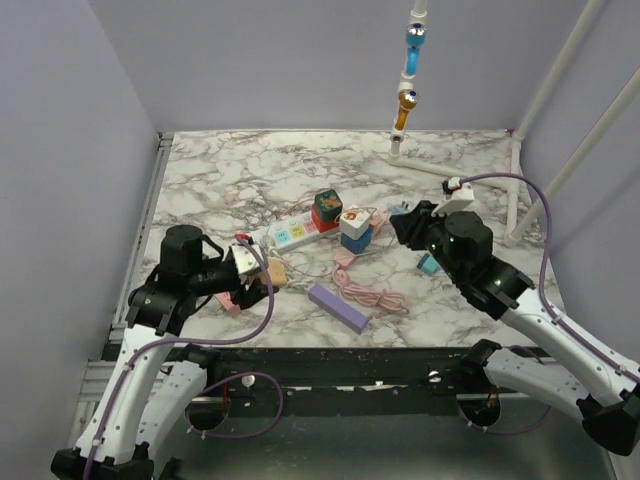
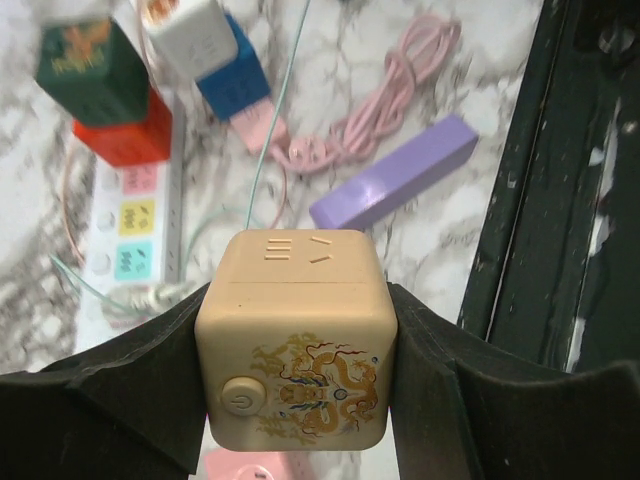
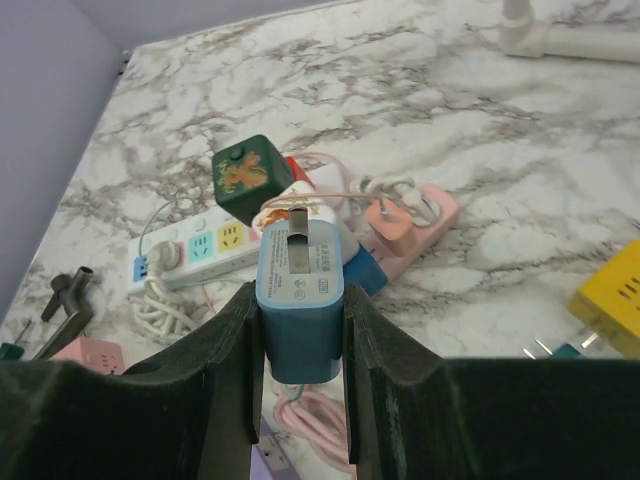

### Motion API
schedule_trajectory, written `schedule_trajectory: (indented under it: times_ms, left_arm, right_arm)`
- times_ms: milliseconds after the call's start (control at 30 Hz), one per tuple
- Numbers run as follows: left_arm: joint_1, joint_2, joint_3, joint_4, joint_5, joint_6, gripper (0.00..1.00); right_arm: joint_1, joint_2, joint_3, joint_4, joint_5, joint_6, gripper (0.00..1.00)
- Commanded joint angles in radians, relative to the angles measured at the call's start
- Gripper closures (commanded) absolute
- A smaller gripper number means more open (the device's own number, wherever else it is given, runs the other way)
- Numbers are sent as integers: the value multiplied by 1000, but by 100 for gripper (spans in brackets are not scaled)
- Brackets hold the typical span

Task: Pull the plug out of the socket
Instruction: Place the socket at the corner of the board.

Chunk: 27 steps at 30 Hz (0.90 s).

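Note:
The socket is a beige cube with a gold dragon print and a round power button. My left gripper is shut on it, a black pad pressed to each side. In the top view the socket is held up over the table's front left by the left gripper. The plug is a blue charger block, and my right gripper is shut on it. Its two metal prongs stand bare, clear of any socket. The right gripper hovers right of centre, well apart from the socket.
A white power strip lies mid-table with a green-on-red cube on it and a white-on-blue cube beside it. A coiled pink cable and a purple bar lie in front. A pink strip and a yellow cube sit to the right.

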Motion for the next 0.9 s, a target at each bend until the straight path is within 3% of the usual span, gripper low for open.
schedule_trajectory:
  times_ms: [0,167,367,533,600,733,867]
  left_arm:
    - [-6,17,-99,-45,-117,187,100]
    - [-25,-3,-203,-39,-146,264,100]
    - [-75,-41,-313,-13,-188,335,100]
    - [-138,-27,-402,61,-273,343,100]
    - [-147,1,-417,101,-299,336,100]
    - [-151,66,-436,162,-351,309,100]
    - [-155,116,-448,197,-437,301,100]
  right_arm:
    - [-6,-99,9,-230,250,156,99]
    - [-31,-37,29,-421,352,337,99]
    - [-154,98,-10,-403,213,417,99]
    - [-258,103,-84,-394,146,471,99]
    - [-286,96,-109,-394,124,490,92]
    - [-301,106,-161,-398,93,564,89]
    - [-302,128,-235,-352,31,616,80]
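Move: The left hand, holding the tan socket, has its bare spot of board about 22 cm below and 3 cm left; the pink cube is 6 cm ahead, 11 left, the purple strip 5 ahead, 15 right. From the right hand, holding the light-blue plug, the teal plug is roughly 3 cm ahead, 12 right and 24 down; the yellow cube is 9 ahead, 15 right, the pink cord 6 back, 3 left. Both hands descend some 18 cm, still gripping socket and plug; the right swings rightward too, towards the teal plug. ##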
